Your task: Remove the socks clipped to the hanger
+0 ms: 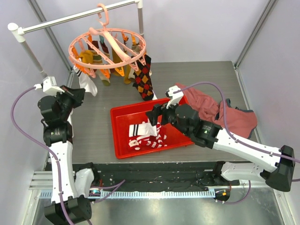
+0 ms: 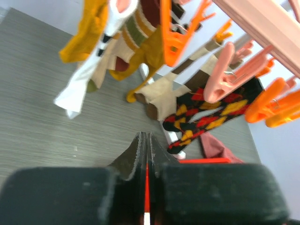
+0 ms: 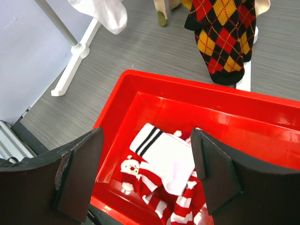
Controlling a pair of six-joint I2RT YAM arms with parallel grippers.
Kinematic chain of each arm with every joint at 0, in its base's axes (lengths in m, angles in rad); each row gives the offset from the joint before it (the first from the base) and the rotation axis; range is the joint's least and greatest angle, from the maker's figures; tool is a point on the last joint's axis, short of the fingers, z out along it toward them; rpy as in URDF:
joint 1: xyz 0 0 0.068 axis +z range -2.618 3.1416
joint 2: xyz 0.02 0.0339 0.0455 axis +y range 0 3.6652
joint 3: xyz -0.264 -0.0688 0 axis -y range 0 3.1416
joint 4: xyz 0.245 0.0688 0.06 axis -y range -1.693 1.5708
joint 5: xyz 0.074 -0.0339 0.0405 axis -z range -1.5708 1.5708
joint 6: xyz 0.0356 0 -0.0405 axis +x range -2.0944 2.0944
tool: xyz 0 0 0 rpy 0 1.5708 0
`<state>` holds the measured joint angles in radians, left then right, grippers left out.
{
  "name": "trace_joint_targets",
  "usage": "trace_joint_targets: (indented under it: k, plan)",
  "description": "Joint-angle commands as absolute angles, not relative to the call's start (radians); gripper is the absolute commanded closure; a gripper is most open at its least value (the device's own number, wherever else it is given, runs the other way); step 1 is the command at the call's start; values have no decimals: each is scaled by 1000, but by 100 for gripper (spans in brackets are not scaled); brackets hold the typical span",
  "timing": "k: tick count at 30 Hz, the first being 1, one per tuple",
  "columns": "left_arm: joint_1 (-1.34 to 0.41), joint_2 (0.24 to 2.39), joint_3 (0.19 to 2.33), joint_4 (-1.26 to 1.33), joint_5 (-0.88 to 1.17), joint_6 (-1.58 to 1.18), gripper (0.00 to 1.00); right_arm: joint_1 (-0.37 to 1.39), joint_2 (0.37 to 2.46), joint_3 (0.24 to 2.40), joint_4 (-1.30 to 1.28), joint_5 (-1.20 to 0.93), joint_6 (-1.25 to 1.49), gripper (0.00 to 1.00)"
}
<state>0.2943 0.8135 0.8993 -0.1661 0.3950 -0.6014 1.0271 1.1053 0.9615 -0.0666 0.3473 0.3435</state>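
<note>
The salmon-pink round hanger point(image 1: 108, 49) hangs from the white rail with socks clipped to its pegs. Among them are an argyle sock point(image 1: 144, 79) point(image 2: 206, 117) point(image 3: 225, 37), a white sock point(image 1: 87, 82) point(image 2: 77, 91) and a mustard sock point(image 1: 87, 56) point(image 2: 82, 37). My left gripper point(image 1: 78, 95) point(image 2: 146, 145) is shut with nothing in it, below and left of the hanging socks. My right gripper point(image 1: 157, 115) point(image 3: 146, 154) is open above the red bin point(image 1: 119, 140) point(image 3: 117, 98). In the bin lie a white sock with black bands point(image 3: 164, 150) and red-and-white striped socks point(image 3: 159, 187).
The white rail point(image 1: 70, 18) spans the back, and its foot point(image 3: 75, 70) rests on the grey table left of the bin. A reddish-pink cloth point(image 1: 211, 108) point(image 2: 215, 147) lies right of the bin. Orange pegs point(image 2: 173, 33) dangle close above my left gripper.
</note>
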Motion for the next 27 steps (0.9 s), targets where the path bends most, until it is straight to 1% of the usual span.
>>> trace_joint_targets:
  k: [1,2,3,5,6,9,16,24,26,27]
  plan:
    - [291,821,891,-178,276,-581,84,1025,1097,1017,-11,357,345,17]
    - [291,828,891,-160,265,-577,63,1025,1094,1014,-11,351,347,17]
    - [291,840,890,-146,264,-569,54,1025,1088,1008,-12,353,347,17]
    - [291,868,884,-89,285,-560,44,1025,1071,1000,-12,360,347,17]
    - [291,877,871,-65,304,-554,42,1025,1063,993,-11,362,345,17]
    - [291,911,853,30,316,-526,38,1026,1037,982,-11,367,333,17]
    - [291,1055,908,77,296,-439,35,1025,1000,982,-28,348,302,18]
    - [293,1251,1002,156,287,-430,35,1025,976,959,-9,319,285,18]
    - [293,1284,1023,155,307,-419,38,1025,980,956,-6,321,279,18]
    - [291,1295,1041,150,328,-417,41,1026,983,954,-6,321,276,17]
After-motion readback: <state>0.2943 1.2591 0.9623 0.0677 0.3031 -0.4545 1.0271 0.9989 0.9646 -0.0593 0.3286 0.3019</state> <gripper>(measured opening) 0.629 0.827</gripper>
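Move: The white striped sock, still clipped, hangs about 13 cm ahead of the left gripper, some 4 cm to its left and with its middle roughly 8 cm lower. The mustard sock hangs behind it, about 21 cm ahead and 4 cm left of this gripper, near its height. The nearest orange clip is about 11 cm ahead, 11 cm right and slightly above. From the right gripper, the white sock is some 17 cm ahead and 32 cm left, about level. Open the shut left gripper to nearly two thirds and bring it about 10 cm forward to the hanging white sock, going some 7 cm down and 5 cm left as you reach; let the wrist roll and tip down slightly. Keep the fingers open around sock height, without gripping yet. Meanwhile raise the open right gripper about 4 cm over the red tray. ##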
